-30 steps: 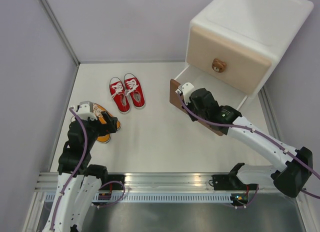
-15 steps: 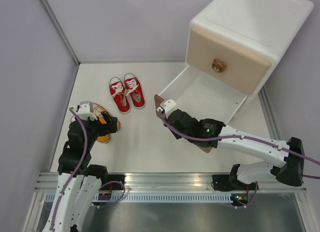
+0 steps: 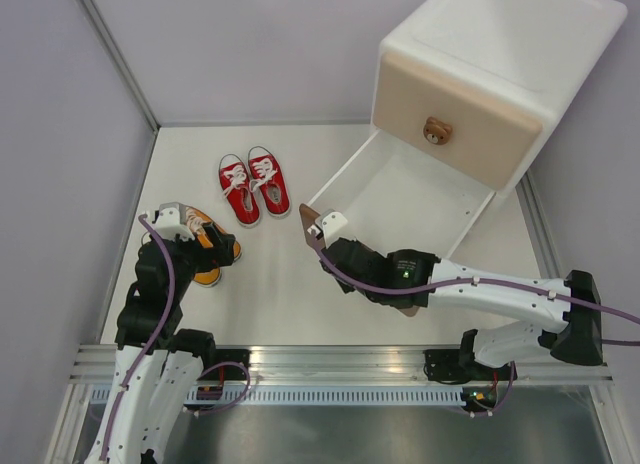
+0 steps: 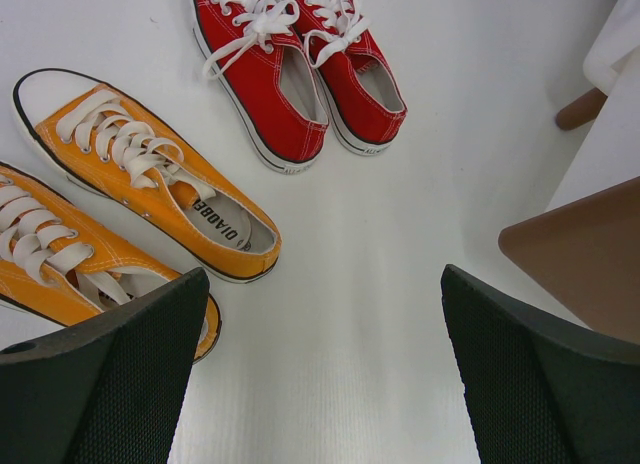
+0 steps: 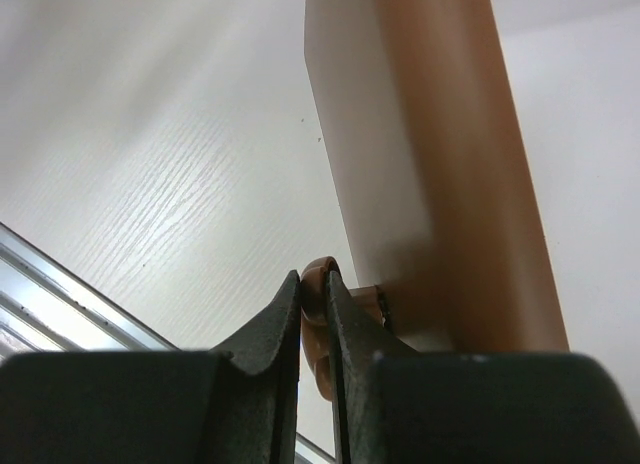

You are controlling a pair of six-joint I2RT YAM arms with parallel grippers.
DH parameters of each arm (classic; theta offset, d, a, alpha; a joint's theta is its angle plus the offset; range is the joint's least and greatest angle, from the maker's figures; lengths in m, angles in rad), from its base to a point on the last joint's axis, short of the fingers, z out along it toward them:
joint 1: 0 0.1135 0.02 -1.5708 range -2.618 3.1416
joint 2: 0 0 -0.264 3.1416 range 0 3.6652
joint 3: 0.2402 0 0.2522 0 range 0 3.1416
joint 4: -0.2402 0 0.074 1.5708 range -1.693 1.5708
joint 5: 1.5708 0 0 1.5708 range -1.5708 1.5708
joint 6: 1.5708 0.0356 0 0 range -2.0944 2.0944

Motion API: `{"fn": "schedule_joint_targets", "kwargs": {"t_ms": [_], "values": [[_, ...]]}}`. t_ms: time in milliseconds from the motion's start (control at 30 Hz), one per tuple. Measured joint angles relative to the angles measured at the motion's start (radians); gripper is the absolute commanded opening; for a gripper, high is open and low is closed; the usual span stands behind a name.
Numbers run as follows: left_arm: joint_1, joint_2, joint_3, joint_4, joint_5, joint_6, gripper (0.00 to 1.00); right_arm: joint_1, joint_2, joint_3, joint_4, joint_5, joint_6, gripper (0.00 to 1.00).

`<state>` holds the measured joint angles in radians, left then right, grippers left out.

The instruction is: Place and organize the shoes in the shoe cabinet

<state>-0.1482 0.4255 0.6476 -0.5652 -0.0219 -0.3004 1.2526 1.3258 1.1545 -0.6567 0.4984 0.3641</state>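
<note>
The white shoe cabinet (image 3: 500, 54) stands at the back right, its beige upper drawer (image 3: 455, 109) closed. Its lower drawer (image 3: 400, 199) is pulled far out, showing a white inside. My right gripper (image 3: 325, 246) (image 5: 313, 279) is shut on the bear-head knob (image 5: 318, 319) of the brown drawer front (image 5: 420, 134). Two red shoes (image 3: 253, 187) (image 4: 290, 74) lie side by side at mid-left. Two orange shoes (image 3: 212, 246) (image 4: 150, 174) lie nearer, partly under my left gripper (image 3: 190, 229) (image 4: 322, 284), which hangs open above the floor beside them, holding nothing.
Lilac walls (image 3: 60, 164) close in the white floor on the left, back and right. An aluminium rail (image 3: 330, 359) runs along the near edge. The brown drawer front (image 4: 590, 254) and a cabinet foot (image 4: 582, 109) show at the right of the left wrist view.
My right gripper has drawn the lower drawer further out toward the near left, exposing its white inside. The left arm and all the shoes have stayed still.
</note>
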Motion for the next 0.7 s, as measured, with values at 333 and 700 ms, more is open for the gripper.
{"fn": "schedule_joint_targets", "kwargs": {"t_ms": [333, 700], "values": [[0.0, 0.0, 0.0, 0.0, 0.0, 0.0, 1.0, 0.011, 0.033, 0.038, -0.006, 0.039, 0.059, 0.36], [0.0, 0.007, 0.0, 0.0, 0.0, 0.0, 1.0, 0.066, 0.006, 0.13, 0.006, 0.011, 0.095, 0.66]]}}
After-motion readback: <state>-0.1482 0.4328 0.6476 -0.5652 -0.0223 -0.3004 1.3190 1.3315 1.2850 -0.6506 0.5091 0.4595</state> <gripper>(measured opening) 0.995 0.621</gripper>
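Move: Between the right hand's closed fingers sits the drawer knob, at the hand point itself, with the drawer front's middle about 3 cm ahead and 2 cm to the right of it. The red shoes stand some 20 cm ahead and 18 cm left of the right hand, the orange shoes about 7 cm ahead and 31 cm left, both about 6 cm lower. From the left hand the knob is roughly 29 cm right, 5 cm back and 4 cm lower. Letting go of the drawer knob, the right hand first keeps its pinch with barely a drift, then spreads its fingers to over half open and lifts off, up about 5 cm and some 3 cm left, away from the drawer front. Its left side tips up about 10 degrees as it rises. ##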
